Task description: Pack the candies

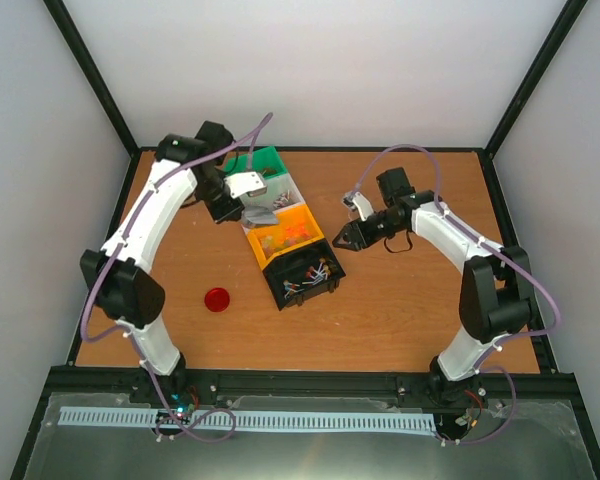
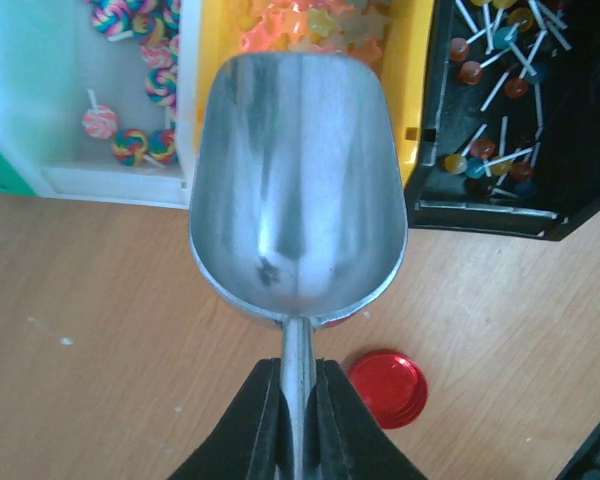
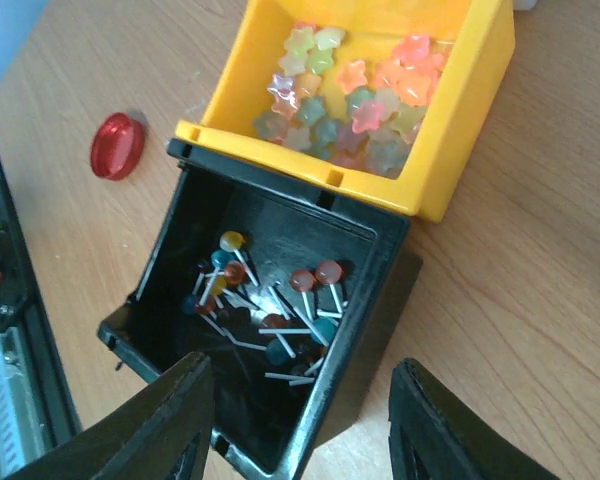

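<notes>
My left gripper [image 2: 298,400] is shut on the handle of an empty metal scoop [image 2: 295,190], held with its bowl over the left edge of the yellow and white bins. Candies lie in three bins: small ball lollipops [image 3: 270,290] in the black bin [image 3: 370,320], star sweets [image 3: 350,90] in the yellow bin [image 3: 470,110], swirl lollipops [image 2: 130,140] in the white bin [image 2: 110,180]. My right gripper [image 3: 300,430] hangs open just right of the black bin's back right corner, nothing between its fingers. From above, the left gripper [image 1: 230,210] is at the row's left side, the right gripper [image 1: 340,240] at its right.
A round red lid [image 1: 217,299] lies on the wooden table left of the black bin [image 1: 302,277]. A green bin [image 1: 260,163] ends the row at the back. A black frame edges the table.
</notes>
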Available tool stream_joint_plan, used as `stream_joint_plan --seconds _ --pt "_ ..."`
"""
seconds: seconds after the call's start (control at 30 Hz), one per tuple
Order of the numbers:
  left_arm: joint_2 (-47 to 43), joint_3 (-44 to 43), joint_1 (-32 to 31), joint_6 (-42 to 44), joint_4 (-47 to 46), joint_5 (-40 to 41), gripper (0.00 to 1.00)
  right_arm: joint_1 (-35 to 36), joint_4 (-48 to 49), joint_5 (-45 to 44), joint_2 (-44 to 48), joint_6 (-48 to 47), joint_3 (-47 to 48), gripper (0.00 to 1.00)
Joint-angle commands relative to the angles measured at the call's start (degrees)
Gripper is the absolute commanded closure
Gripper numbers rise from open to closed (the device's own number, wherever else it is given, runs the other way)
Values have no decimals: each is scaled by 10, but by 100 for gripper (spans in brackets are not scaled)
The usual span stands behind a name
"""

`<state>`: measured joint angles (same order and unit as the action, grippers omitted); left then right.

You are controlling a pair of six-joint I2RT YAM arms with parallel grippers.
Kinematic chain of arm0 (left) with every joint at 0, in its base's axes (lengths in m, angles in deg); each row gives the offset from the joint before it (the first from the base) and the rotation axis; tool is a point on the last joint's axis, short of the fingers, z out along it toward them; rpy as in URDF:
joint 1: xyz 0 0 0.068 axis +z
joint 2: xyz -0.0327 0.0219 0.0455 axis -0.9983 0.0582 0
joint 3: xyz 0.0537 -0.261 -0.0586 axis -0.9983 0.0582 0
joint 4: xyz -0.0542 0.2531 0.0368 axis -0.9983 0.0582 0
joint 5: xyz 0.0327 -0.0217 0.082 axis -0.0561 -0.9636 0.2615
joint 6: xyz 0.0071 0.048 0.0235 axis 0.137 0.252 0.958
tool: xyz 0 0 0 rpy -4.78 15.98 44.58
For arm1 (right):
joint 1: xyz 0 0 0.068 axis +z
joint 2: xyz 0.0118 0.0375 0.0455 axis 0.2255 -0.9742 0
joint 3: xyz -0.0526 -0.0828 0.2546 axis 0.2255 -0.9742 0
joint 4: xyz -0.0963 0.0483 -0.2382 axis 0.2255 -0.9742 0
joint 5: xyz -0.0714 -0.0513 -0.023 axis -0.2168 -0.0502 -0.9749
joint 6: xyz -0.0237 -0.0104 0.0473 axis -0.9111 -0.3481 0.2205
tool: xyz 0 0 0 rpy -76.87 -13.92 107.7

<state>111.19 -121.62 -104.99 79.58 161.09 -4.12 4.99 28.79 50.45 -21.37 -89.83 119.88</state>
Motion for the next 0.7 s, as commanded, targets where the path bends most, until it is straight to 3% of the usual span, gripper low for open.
stream_joint_plan --seconds 0.0,0.2,0.67 --pt "60 -119 0 51 128 65 99 15 10 -53 6 -18 -8 52" --pt "109 -172 -35 71 131 153 99 34 25 -79 -19 -13 -5 52" --pt "193 -196 -66 76 130 160 99 74 27 -96 -73 -10 27 51"
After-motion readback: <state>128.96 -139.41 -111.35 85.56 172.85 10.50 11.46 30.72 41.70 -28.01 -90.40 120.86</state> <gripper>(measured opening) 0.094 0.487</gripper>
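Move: The orange compartment of star candies lies about 11 cm right of the left hand, 3 cm ahead and 17 cm below, with the empty scoop already pointing at it. The white compartment is some 10 cm farther out than the orange one, the black one some 8 cm nearer; the red lid lies 11 cm back and 6 cm left of the hand. From the right hand, the black compartment is 9 cm left, 5 cm back and 11 cm below, and the orange 13 cm left and 3 cm ahead. Towards the orange compartment of star candies the left hand brings the scoop, still pinched by its handle: up a centimetre, then down about 4 while easing some 2.5 cm forward, the wrist rolling about 20 degrees so the scoop's tip dips. The right hand, staying half open, sinks 5 cm and drifts 2.5 cm left towards the black compartment's right rim. ##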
